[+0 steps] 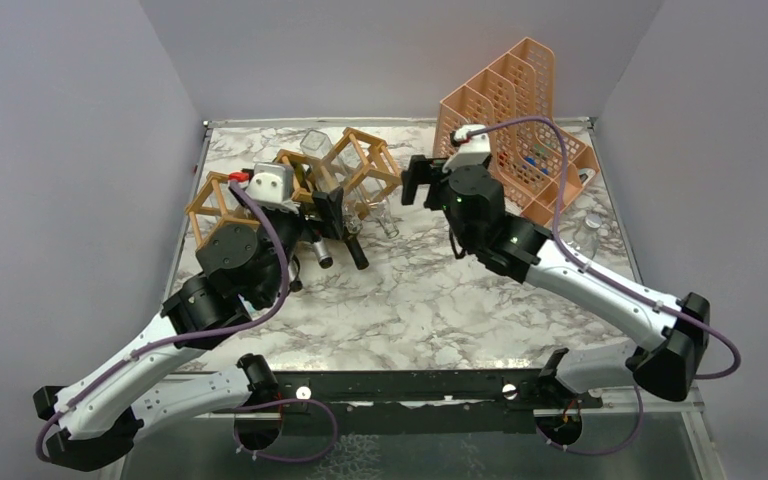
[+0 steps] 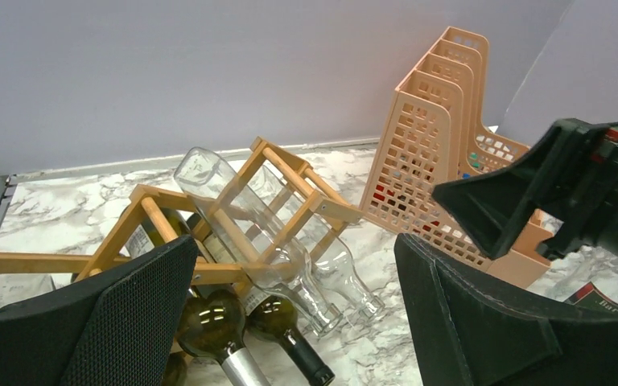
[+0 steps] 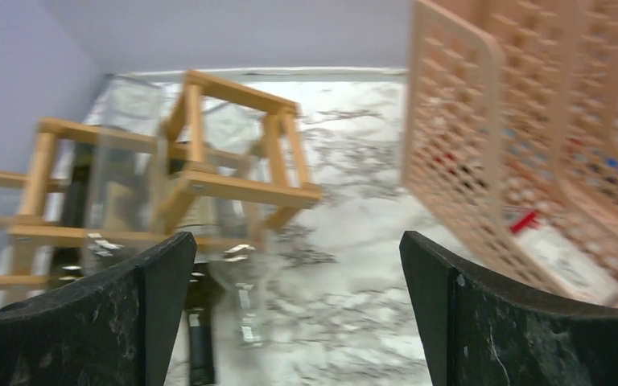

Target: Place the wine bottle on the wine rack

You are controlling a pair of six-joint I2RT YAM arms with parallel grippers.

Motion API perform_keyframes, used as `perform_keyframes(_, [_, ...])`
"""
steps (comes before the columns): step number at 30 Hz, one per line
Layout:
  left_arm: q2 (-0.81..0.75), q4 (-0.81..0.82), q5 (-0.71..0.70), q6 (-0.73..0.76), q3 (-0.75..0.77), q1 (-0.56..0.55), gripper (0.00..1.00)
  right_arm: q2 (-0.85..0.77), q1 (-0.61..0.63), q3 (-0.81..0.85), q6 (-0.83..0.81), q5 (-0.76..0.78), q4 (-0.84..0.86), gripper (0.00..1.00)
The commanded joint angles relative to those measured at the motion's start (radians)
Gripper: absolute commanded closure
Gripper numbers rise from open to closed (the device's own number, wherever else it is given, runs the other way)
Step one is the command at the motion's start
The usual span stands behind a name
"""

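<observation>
The wooden wine rack [image 1: 360, 160] stands tilted at the back left, with bottles lying in its cells. Two clear wine bottles [image 2: 245, 237] [image 2: 346, 277] rest in the right cells with necks pointing down toward the table. Two dark green bottles [image 2: 209, 318] lie lower in the rack. My left gripper [image 1: 322, 215] hovers just in front of the rack, open and holding nothing. My right gripper [image 1: 420, 180] is just right of the rack, open and holding nothing. In the right wrist view the rack [image 3: 233, 186] and a clear bottle [image 3: 241, 277] are blurred.
A peach mesh file holder [image 1: 515, 130] with small items inside stands at the back right, close behind the right wrist. A clear glass jar stands by the table's right edge. Grey walls close in the marble table [image 1: 410, 300] on three sides.
</observation>
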Motion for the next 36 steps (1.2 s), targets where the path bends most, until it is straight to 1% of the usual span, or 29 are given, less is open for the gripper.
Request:
perform_keyframes(1, [0.036,0.025,0.045,-0.005,0.032,-0.003,0.01,-0.098,-0.064,-0.081,-0.106,0.237,-0.053,0.0])
perform_keyframes(5, [0.062,0.033,0.066,-0.01,0.035,-0.003,0.01,-0.183,-0.183,-0.126,-0.092,0.281,-0.112,0.0])
perform_keyframes(8, [0.075,0.038,0.083,-0.013,0.034,-0.003,0.01,-0.262,-0.274,-0.164,-0.125,0.306,-0.104,0.0])
perform_keyframes(11, [0.084,0.041,0.093,-0.015,0.031,-0.003,0.01,-0.3,-0.374,-0.186,-0.144,0.307,-0.102,0.0])
perform_keyframes(16, [0.093,0.044,0.104,-0.016,0.022,-0.003,0.01,-0.294,-0.553,-0.17,-0.028,0.298,-0.266,0.0])
perform_keyframes(20, [0.1,0.049,0.11,-0.016,0.018,-0.003,0.01,-0.314,-0.691,-0.224,0.101,0.152,-0.343,0.0])
perform_keyframes(23, [0.109,0.056,0.125,-0.012,0.018,-0.003,0.01,-0.333,-0.703,-0.268,0.136,0.121,-0.367,0.01])
perform_keyframes(26, [0.125,0.056,0.135,-0.012,0.022,-0.003,0.01,-0.339,-0.705,-0.271,0.172,0.155,-0.421,0.01])
perform_keyframes(31, [0.143,0.058,0.148,-0.018,0.019,-0.003,0.01,-0.347,-0.706,-0.298,0.208,0.209,-0.453,0.02])
perform_keyframes(33, [0.145,0.058,0.149,-0.019,0.015,-0.003,0.01,-0.35,-0.707,-0.305,0.26,0.253,-0.494,0.03])
perform_keyframes(36, [0.145,0.062,0.154,-0.02,0.013,-0.003,0.01,-0.375,-0.708,-0.324,0.283,0.281,-0.498,0.04])
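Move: The clear bottle stands upright about 33 cm to the right hand's right, roughly 2 cm back, its middle some 22 cm lower. From the right hand, the peach organizer lies about 19 cm ahead and 22 cm right, the wine rack about 12 cm ahead and 35 cm left, both some 20 cm lower. From the left hand the clear bottle is about 8 cm ahead, 51 cm right and 30 cm down. Open right hand sweeps some 33 cm right, turning clockwise, then sinks towards the clear bottle; left eases right too. ##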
